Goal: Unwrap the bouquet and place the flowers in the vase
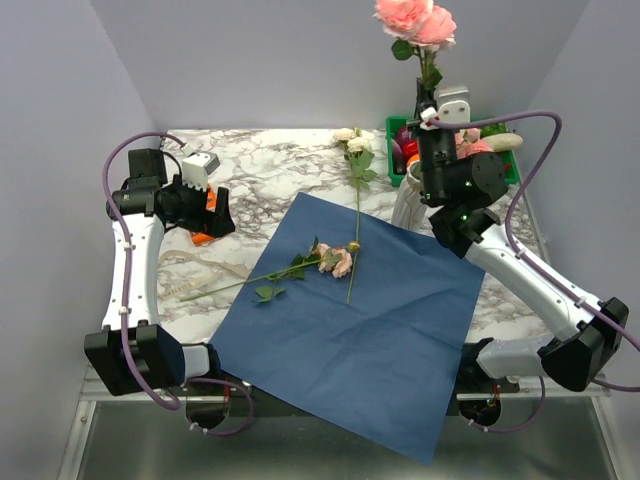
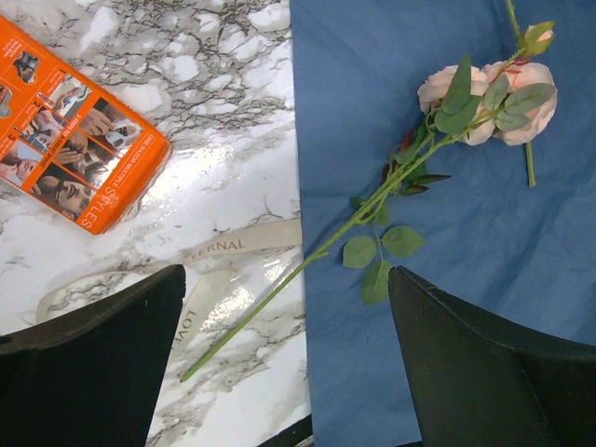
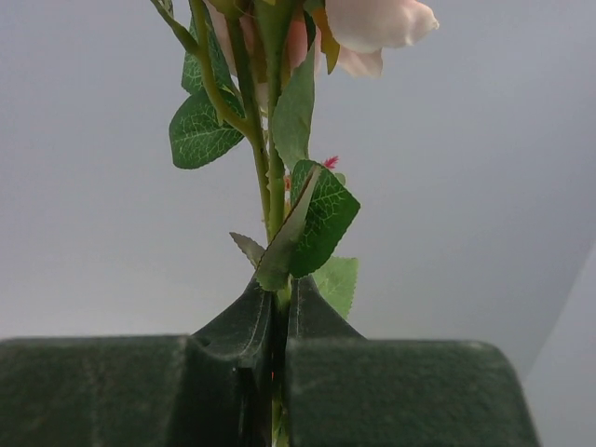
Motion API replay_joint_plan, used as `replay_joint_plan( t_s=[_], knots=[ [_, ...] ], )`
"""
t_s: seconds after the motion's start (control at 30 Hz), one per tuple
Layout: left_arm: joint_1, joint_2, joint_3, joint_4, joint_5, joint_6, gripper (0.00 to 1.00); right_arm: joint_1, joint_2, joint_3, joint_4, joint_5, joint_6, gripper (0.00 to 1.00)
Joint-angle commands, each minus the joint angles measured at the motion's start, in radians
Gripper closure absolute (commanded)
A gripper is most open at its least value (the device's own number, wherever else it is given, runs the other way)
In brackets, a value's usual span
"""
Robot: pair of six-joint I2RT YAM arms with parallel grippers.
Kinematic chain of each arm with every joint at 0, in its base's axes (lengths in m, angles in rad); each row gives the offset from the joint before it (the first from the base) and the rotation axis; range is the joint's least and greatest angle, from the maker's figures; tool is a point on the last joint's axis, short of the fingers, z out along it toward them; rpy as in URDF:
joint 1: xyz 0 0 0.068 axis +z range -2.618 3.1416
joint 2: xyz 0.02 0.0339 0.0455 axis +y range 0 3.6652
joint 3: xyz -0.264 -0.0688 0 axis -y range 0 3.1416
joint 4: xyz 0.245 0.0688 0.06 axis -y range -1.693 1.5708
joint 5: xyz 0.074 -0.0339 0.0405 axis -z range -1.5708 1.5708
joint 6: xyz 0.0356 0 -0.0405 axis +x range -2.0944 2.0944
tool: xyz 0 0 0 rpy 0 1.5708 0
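My right gripper (image 1: 428, 103) (image 3: 282, 291) points level toward the back wall at the back right and is shut on the green stem (image 3: 276, 200) of pink flowers (image 1: 415, 20), holding them upright high over the table. The whitish vase (image 1: 407, 206) stands just below, mostly hidden by the right arm. The bouquet is undone: its blue paper (image 1: 350, 340) (image 2: 447, 233) lies flat. On it lie a peach rose stem (image 1: 330, 260) (image 2: 484, 93) and a cream rose stem (image 1: 352, 142). My left gripper (image 1: 216, 212) (image 2: 287, 279) hovers open over the paper's left edge, holding nothing.
A green crate (image 1: 392, 130) of vegetables stands at the back right behind the right arm. An orange box (image 1: 203, 238) (image 2: 74, 158) and a beige printed ribbon (image 1: 200, 270) (image 2: 233, 247) lie on the marble table (image 1: 260, 170) left of the paper.
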Motion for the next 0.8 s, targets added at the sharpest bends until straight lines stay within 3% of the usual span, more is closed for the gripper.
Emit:
replay_joint_plan(
  t_s=[0.0, 0.43, 0.77],
  knots=[
    [0.005, 0.019, 0.02, -0.022, 0.028, 0.015, 0.01, -0.054, 0.022, 0.029, 0.132, -0.013, -0.004, 0.99],
    [0.006, 0.059, 0.031, -0.022, 0.022, 0.028, 0.01, -0.109, 0.122, 0.08, 0.173, -0.054, 0.036, 0.99],
    [0.005, 0.064, 0.028, -0.017, 0.006, 0.041, 0.01, -0.146, 0.141, -0.037, 0.199, -0.047, 0.105, 0.99]
  ],
)
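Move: The vase, where the roses in the right hand are headed, has its middle about 7 cm ahead of that hand, 4 cm to its right and some 42 cm below. The pink roses already in the vase spread roughly 5 cm ahead, 12 cm right and 20 cm below the hand; the green crate lies about 28 cm ahead, 19 cm right and 48 cm below. From the idle left hand, the vase is about 14 cm ahead, 43 cm to its right and 12 cm below. The pink roses stay pinched by their stem in the right hand, blooms held high, while the hand carries them forward about 5 cm and a little to the right, towards a place over the vase. It first rises about 1 cm, then starts to sink by some 2.5 cm. The wrist barely turns and the fingers keep their closed hold. ##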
